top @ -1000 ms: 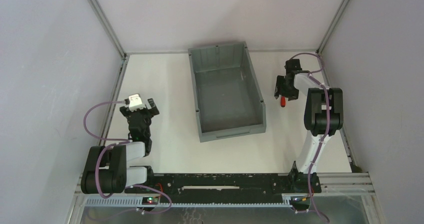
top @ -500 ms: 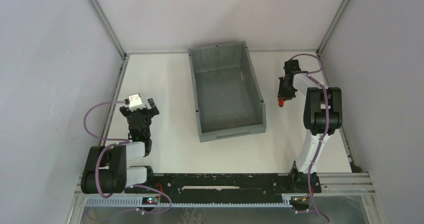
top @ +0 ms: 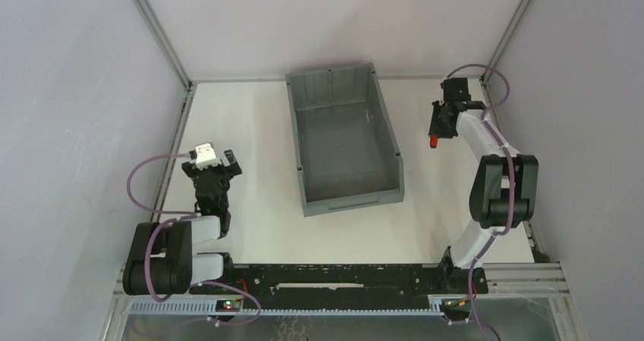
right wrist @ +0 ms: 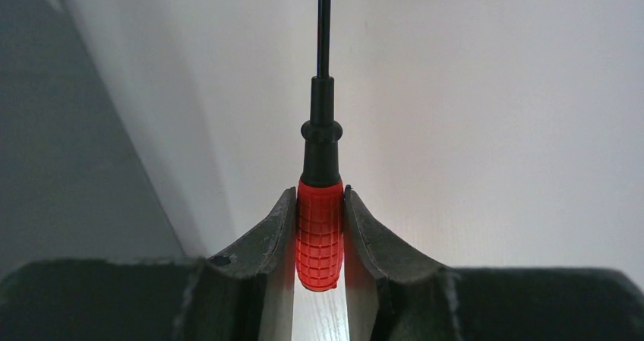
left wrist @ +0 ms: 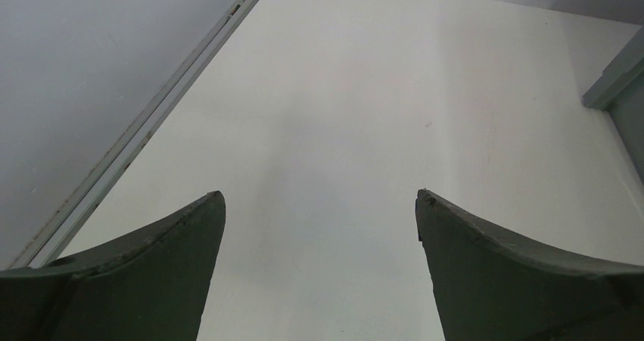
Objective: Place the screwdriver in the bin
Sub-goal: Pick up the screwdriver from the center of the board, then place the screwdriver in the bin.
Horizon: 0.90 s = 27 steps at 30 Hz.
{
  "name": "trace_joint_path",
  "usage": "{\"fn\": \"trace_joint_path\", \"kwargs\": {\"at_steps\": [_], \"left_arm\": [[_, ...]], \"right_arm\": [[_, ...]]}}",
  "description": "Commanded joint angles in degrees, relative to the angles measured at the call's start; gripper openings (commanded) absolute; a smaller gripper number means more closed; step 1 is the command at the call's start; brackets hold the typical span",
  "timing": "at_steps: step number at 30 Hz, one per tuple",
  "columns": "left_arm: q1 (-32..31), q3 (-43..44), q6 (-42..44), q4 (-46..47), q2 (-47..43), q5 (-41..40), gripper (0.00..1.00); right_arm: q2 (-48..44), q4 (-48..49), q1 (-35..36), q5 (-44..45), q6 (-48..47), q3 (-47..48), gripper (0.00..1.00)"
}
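The screwdriver (right wrist: 319, 231) has a stubby red ribbed handle and a thin black shaft running straight away from the right wrist camera. My right gripper (right wrist: 319, 194) is shut on that handle, one finger pressed to each side. From above, the right gripper (top: 437, 131) hangs right of the bin, with the red handle of the screwdriver (top: 433, 140) showing at its tip. The grey bin (top: 298, 140) lies at the table's middle back, nothing inside it. My left gripper (top: 215, 169) rests open at the left, and its fingers (left wrist: 182, 235) have nothing between them.
Metal frame rails (top: 176, 140) run along the table's left and right edges, with plain walls behind. A corner of the bin (left wrist: 619, 75) shows at the right edge of the left wrist view. The arm bases and a cable rail (top: 334, 280) line the near edge.
My right gripper has closed on the screwdriver's handle and carried it up and toward the back, the arm stretching out. The left arm has not moved.
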Motion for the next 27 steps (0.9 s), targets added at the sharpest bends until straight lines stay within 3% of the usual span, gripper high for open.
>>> {"fn": "trace_joint_path", "kwargs": {"at_steps": [1, 18, 27], "left_arm": [[0.19, 2.00, 1.06, 1.53, -0.46, 0.17, 1.00], [0.23, 1.99, 1.05, 1.53, -0.46, 0.12, 1.00], [0.22, 1.91, 1.06, 1.53, -0.46, 0.17, 1.00]], "right_arm": [[-6.79, -4.10, 0.62, 0.35, -1.49, 4.87, 0.24], [-19.23, -18.35, 7.69, 3.04, -2.13, 28.43, 0.21], [-18.88, -19.48, 12.65, 3.40, -0.35, 30.69, 0.20]]}}
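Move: The right hand already pinches the screwdriver's red handle right at the fingertips, shaft pointing forward, roughly 11 cm clear of the table. From that hand, the bin's middle lies about 27 cm to the left, about level with it fore and aft and some 6 cm lower; the bin's near side wall is only about 12 cm to the left. From the idle left hand the bin's middle is about 40 cm right, 8 cm ahead and 5 cm below. Upward above all, the right hand goes on lifting the screwdriver another 28 cm or so, fast at first and levelling off at the end, while easing back and left by about 5 cm each. The wrist tips up some 30 degrees, swinging the fingers from steeply down towards level, and the fingers keep their pinch on the handle. ##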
